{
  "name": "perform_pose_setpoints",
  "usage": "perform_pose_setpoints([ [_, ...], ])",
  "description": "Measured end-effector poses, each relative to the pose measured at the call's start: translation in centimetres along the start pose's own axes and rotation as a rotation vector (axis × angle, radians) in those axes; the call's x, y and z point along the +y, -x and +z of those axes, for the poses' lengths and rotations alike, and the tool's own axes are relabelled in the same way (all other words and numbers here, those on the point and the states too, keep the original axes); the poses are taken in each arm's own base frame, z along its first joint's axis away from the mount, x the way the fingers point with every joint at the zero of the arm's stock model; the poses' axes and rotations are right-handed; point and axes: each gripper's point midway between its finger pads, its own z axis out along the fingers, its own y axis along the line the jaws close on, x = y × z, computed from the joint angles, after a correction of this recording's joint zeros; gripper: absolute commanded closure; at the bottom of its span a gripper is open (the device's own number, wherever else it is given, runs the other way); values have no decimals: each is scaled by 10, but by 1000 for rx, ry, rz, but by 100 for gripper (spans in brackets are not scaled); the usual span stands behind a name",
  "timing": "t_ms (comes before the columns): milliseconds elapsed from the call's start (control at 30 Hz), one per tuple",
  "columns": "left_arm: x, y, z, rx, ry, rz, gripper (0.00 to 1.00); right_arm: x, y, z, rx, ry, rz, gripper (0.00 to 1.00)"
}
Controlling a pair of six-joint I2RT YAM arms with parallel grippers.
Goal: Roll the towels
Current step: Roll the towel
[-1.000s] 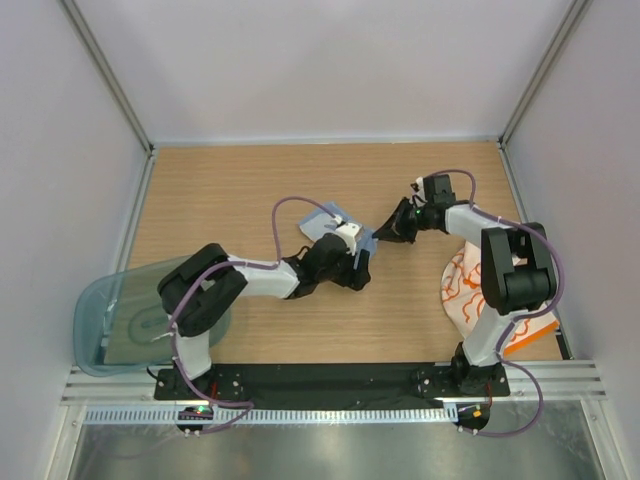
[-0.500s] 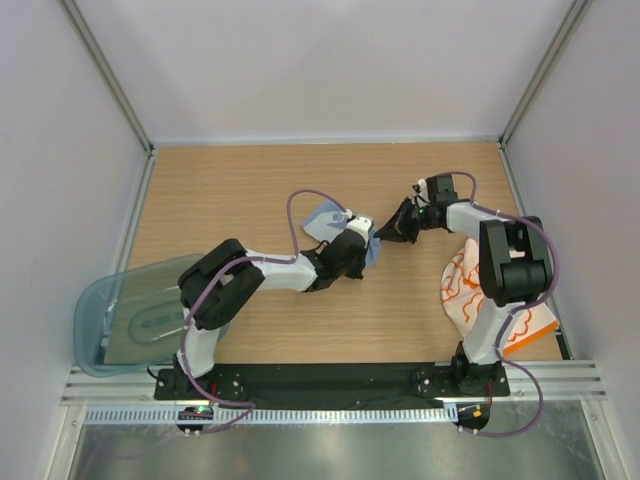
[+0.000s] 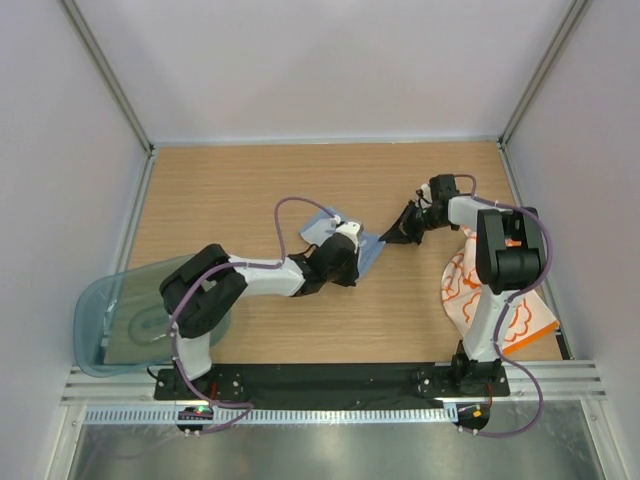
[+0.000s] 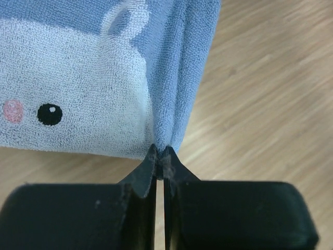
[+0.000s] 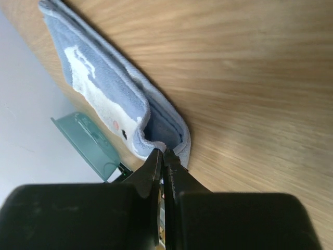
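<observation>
The pale blue towel (image 3: 320,229), printed with a white animal, lies mid-table, stretched between both grippers. My left gripper (image 3: 352,262) is shut on its folded near edge. The left wrist view shows that towel (image 4: 88,88) with its doubled border pinched at the gripper (image 4: 160,152). My right gripper (image 3: 384,238) is shut on the other corner of the towel's right end. In the right wrist view the blue towel (image 5: 104,94) curls open just ahead of the pinching gripper (image 5: 164,152). An orange and white patterned towel lies in a heap at the right, partly under the right arm.
A translucent blue-green tray (image 3: 120,320) sits at the table's left front corner, also visible as the tray (image 5: 88,143) in the right wrist view. White walls with metal posts enclose the wooden table (image 3: 240,190). A black base rail (image 3: 330,378) runs along the near edge.
My left gripper has gone from open to shut on the blue towel's edge. The right gripper kept its grip and shifted slightly right.
</observation>
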Motion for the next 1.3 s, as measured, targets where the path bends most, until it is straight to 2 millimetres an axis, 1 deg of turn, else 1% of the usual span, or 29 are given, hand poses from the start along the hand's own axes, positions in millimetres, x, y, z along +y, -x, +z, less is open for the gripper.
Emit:
perform_pose_setpoints([
  [33,-2,-2,-5,8,-11,-23,100,-4,-4,1,15,-15,7,91],
  [100,-5,-5,-12,19,-26,-60,100,-8,-10,1,33,-36,19,86],
  [133,-6,-6,-14,24,-32,-79,100,-10,-11,1,37,-48,23,82],
  [167,-8,-8,-17,40,-34,-105,100,-13,-10,1,29,-63,18,73],
  [200,-8,-14,-19,67,-33,-126,98,-15,-7,1,15,-76,12,70],
  [233,-8,-19,-21,90,-33,-140,95,-18,-2,0,-4,-92,2,66],
  [267,-8,-26,-23,120,-29,-155,89,-21,2,-2,-23,-108,-7,62],
  [300,-8,-31,-25,144,-25,-167,71,-23,5,-5,-40,-123,-17,60],
  [333,-8,-32,-26,155,-24,-171,59,-24,8,-7,-54,-136,-25,56],
  [367,-11,-31,-26,158,-30,-178,51,-25,9,-11,-69,-153,-32,52],
  [400,-13,-28,-28,156,-34,-180,40,-25,11,-16,-85,-167,-45,50],
  [467,-14,-26,-33,156,-29,-163,33,-23,12,-26,-115,-191,-70,45],
  [567,-10,-27,-43,160,7,-119,32,-19,14,-39,-152,-217,-104,41],
  [633,-6,-26,-51,151,40,-67,31,-17,14,-47,-174,-231,-120,40],
  [700,-7,-25,-62,137,68,10,32,-13,15,-54,-196,-239,-135,39],
  [767,-17,-18,-72,107,88,125,32,-10,15,-60,-217,-241,-148,39],
  [833,-27,-12,-77,75,97,215,31,-9,13,-63,-226,-241,-154,38],
  [933,-35,-6,-80,47,107,342,27,-14,6,-64,-221,-247,-149,38],
  [1000,-35,-4,-74,44,128,414,23,-18,2,-63,-212,-253,-142,38],
  [1067,-31,-4,-61,54,161,469,23,-22,-2,-62,-204,-259,-136,38],
  [1100,-26,-7,-52,71,183,500,21,-23,-3,-62,-201,-261,-134,38],
  [1233,-12,-27,-23,144,230,567,21,-25,-6,-62,-198,-263,-135,38],
  [1267,-14,-20,-23,131,228,572,21,-25,-7,-62,-198,-262,-136,38],
  [1300,-16,-19,-22,130,220,573,24,-25,-7,-63,-199,-261,-138,38],
])
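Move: Both shut grippers hold the right-hand end of the bear towel, the left at its near corner and the right at its far corner. The middle of the bear towel lies about 10 cm ahead and 3 cm left of the left hand, roughly 2 cm lower; its free end is some 15 cm ahead and 9 cm left of that hand. From the right hand, the towel's middle is level, about 10 cm left and 3 cm below, and the orange towels lie 28 cm right and 12 cm back. The left hand draws its pinched corner back about 4 cm, opens to let it go, lifts about 6 cm clear while easing farther back, then comes forward and down again with wide-open fingers either side of the folded end, its left side rolling up some 30 degrees and the wrist turning a little clockwise. Meanwhile the right hand dips slightly, opens off the far corner, goes right about 5 cm away from the towel as it rises and rolls its left side down, then eases back with its fingers held open. ##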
